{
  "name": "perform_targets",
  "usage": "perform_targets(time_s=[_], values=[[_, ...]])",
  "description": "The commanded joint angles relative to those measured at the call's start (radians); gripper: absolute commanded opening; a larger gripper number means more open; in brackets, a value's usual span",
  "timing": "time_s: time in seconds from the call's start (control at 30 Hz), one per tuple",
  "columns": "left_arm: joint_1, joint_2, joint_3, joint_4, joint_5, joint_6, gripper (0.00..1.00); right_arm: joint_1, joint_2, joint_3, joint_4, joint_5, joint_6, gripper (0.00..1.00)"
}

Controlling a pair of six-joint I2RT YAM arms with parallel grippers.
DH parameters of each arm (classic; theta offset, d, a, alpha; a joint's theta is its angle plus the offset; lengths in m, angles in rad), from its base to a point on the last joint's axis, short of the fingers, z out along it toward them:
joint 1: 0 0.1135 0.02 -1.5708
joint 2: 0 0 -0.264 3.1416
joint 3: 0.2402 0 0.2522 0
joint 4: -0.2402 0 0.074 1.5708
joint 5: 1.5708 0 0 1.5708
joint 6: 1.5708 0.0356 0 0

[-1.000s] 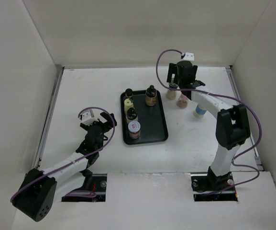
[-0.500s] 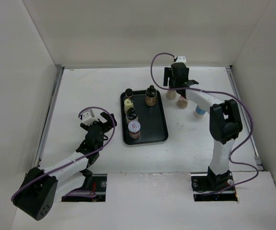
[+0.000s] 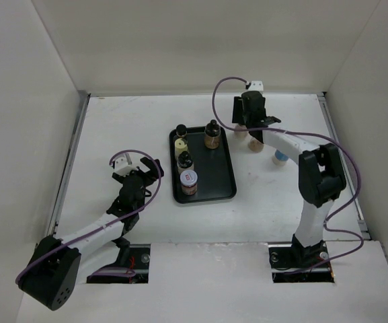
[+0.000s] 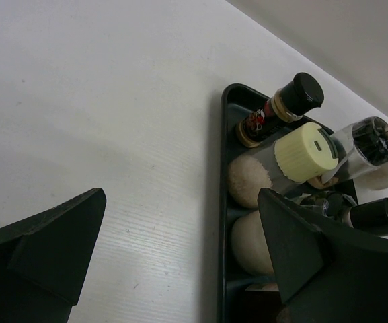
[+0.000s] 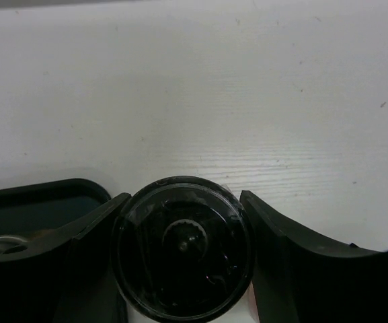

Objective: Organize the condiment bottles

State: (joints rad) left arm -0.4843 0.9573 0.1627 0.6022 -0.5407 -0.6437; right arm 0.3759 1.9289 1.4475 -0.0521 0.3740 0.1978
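A black tray (image 3: 224,182) in the middle of the table holds several upright condiment bottles, among them a yellow-capped one (image 3: 180,145) and a white-capped one (image 3: 189,180). Right of the tray's far corner, my right gripper (image 3: 242,124) stands over a bottle. In the right wrist view its fingers (image 5: 93,235) press both sides of that bottle's round black cap (image 5: 183,249). Two more bottles (image 3: 253,142) (image 3: 281,157) stand beside the right arm. My left gripper (image 3: 146,171) hovers open left of the tray, with only bare table between its fingers (image 4: 52,235).
The tray's rim (image 4: 222,202) lies close to my left gripper's right finger, with a black-capped bottle (image 4: 294,101) and the yellow-capped one (image 4: 306,151) behind it. A tray corner (image 5: 39,202) shows left of my right gripper. White walls enclose the table.
My right gripper moved down to the bottle by the tray's corner, and its jaws closed in on the cap. The left arm stayed still.
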Motion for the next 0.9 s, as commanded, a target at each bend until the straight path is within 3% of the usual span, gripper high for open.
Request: perform_targets(time_s=[0.0,0.4,0.87], values=[[0.01,-0.025,0.003,0.045,0.002,-0.01,1.0,0.039,-0.188,-0.001,0.199,0.054,0.006,0.5],[0.01,0.001,0.006,0.054,0.01,-0.017,1.0,0.204,-0.41,-0.306,0.176,0.115,0.045,0.51],[0.014,-0.015,-0.002,0.053,0.013,-0.022,1.0,0.327,-0.21,-0.262,0.281,0.074,0.051,0.52]])
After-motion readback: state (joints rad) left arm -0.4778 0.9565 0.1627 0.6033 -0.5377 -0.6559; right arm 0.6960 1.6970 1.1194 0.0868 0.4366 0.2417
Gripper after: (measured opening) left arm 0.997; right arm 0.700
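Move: My right hand already grips the black lid of a condiment bottle. The free spot in the tray lies about 12 cm back, 11 cm to the left and 11 cm down. The spouted bottle stands some 7 cm ahead of that spot; the yellow-capped bottle is 9 cm back and 24 cm left of my hand, the pink-lidded bottle 5 cm back and 6 cm right. From my left hand, that spot is roughly 9 cm ahead and 28 cm right. Keeping the lid pinched, I swing my right hand back and left towards the tray's free spot, about 11 cm each way, arching up some 10 cm first and then sinking the same amount to bring the bottle down just behind the spouted bottle. The fingertips tilt up by nearly 15 degrees and mostly come back down, while the hand turns about 15 degrees counter-clockwise. ##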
